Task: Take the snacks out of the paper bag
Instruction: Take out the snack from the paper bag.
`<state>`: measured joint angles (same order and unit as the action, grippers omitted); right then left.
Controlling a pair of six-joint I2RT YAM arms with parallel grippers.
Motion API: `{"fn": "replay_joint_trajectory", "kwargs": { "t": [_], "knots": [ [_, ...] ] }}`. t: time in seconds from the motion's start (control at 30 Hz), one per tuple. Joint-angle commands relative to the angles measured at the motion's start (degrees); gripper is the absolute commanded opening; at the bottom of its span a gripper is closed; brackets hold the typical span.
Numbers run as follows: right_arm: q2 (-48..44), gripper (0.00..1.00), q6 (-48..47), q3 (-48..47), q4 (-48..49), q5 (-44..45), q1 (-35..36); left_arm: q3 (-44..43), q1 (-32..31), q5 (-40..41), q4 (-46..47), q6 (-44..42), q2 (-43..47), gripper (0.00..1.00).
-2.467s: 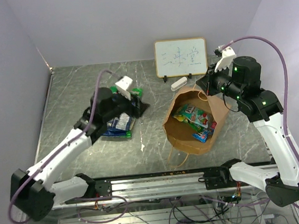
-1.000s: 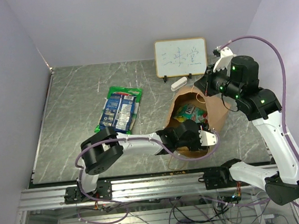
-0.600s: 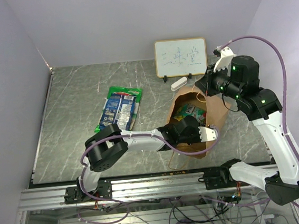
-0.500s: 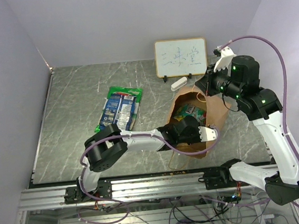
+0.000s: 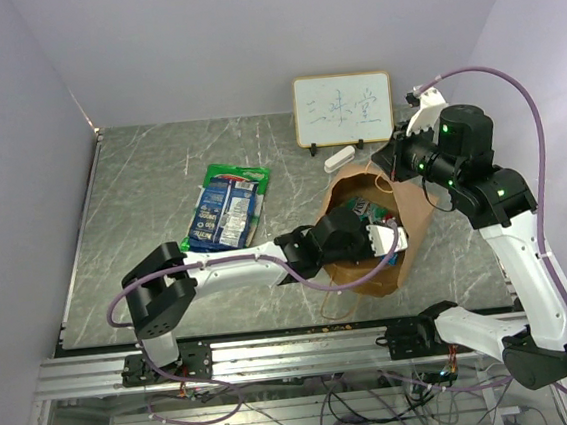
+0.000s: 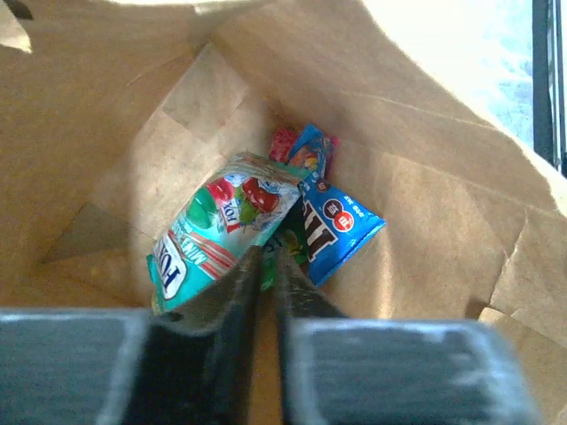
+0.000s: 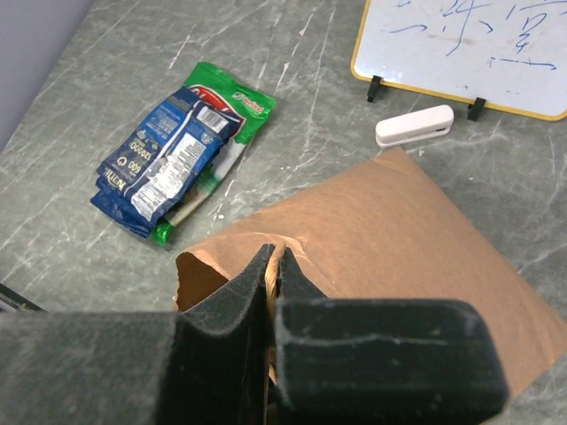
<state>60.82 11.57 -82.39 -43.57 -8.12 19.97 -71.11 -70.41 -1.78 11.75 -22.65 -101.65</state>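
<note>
The brown paper bag (image 5: 411, 215) lies on its side at centre right, mouth toward the arms. My left gripper (image 5: 386, 235) reaches inside it. In the left wrist view the left gripper (image 6: 268, 257) is nearly shut and empty, its tips pointing at the green edge of a snack packet (image 6: 268, 271) wedged between a teal packet (image 6: 213, 230) and a blue packet (image 6: 341, 226). My right gripper (image 7: 273, 257) is shut on the bag's upper rim (image 7: 390, 230) at the twisted handle, holding the mouth up. A green chip bag (image 5: 237, 175) and a dark blue bag (image 5: 219, 219) lie on the table to the left.
A small framed whiteboard (image 5: 343, 109) stands at the back, with a white eraser (image 5: 339, 157) in front of it, just behind the bag. The left arm stretches low across the table's front. Grey walls close the left and back sides.
The left jaws have nearly closed from wide open, empty, inside the bag. The left arm's elbow has swung left and the gripper has shifted farther in. The right arm has stayed put.
</note>
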Motion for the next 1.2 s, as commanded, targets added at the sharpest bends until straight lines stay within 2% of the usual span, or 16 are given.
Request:
{"fn": "replay_joint_trajectory", "kwargs": {
  "t": [0.0,0.1,0.17,0.3,0.53,0.63,0.77,0.87,0.9,0.97,1.17],
  "knots": [
    [-0.71,0.00,-0.80,-1.22,0.86,1.03,0.25,0.87,0.28,-1.29,0.80,1.56,-0.94,0.37],
    [-0.39,0.00,-1.06,-2.31,0.62,1.09,0.25,-0.13,0.27,-0.49,1.75,0.64,-3.05,0.71],
    [-0.20,0.00,-1.11,-2.58,0.55,1.15,0.25,-1.38,0.23,-0.49,1.90,-0.16,-4.83,0.79],
    [-0.08,0.00,-0.90,-2.73,0.74,1.03,0.25,-5.14,0.27,-1.34,0.29,-2.31,-8.13,0.83],
    [-0.14,0.00,-0.76,-2.30,1.27,0.98,0.29,-6.61,0.28,9.45,2.17,-1.19,-10.91,0.77],
    [-0.24,0.00,-0.63,-1.87,1.82,1.02,0.26,-6.21,0.28,11.37,0.79,-1.76,-10.59,0.78],
    [-0.20,0.00,-0.76,-1.77,1.78,0.91,0.25,-4.69,0.36,7.40,-0.60,-3.90,-8.80,0.81],
    [-0.55,0.00,-1.08,-1.43,1.80,0.46,0.25,-7.82,0.28,1.39,-5.54,-3.25,-9.77,0.84],
    [-0.67,0.00,-1.30,-1.31,2.03,-0.22,0.29,-9.22,0.23,0.63,-6.68,-2.29,-10.64,0.87],
    [-0.74,0.00,-1.31,-0.97,2.64,-1.51,0.25,-11.40,0.10,0.72,-7.65,-0.48,-12.82,0.88],
    [-1.06,0.00,-1.80,-0.86,2.62,-1.54,0.25,-12.29,0.10,-1.72,-2.44,3.09,-15.66,0.90]
  ]
}}
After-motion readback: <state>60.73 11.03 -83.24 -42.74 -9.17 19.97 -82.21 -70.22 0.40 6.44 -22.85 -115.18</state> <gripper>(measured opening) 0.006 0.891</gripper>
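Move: The left hand, fingers almost shut, is in the paper bag's mouth. The teal Fox's pack lies about 10 cm below it, roughly 4 cm ahead and 5 cm right. The M&M's pack is some 2 cm back and 8 cm right; the green pack is between them, about 1 cm ahead and 6 cm right, both near that depth. From the right hand, the Fox's pack lies some 28 cm below, 6 cm back and 3 cm right. With the right hand still pinching the far edge of the paper bag and easing it up about 1 cm, the left hand spreads its fingers nearly wide and sinks some 6 cm towards the packs, its fingertips dipping a little. Low in the bag it shifts about 3 cm forward, comes back slightly, then edges right; whether a fingertip touches a pack can't be seen. ##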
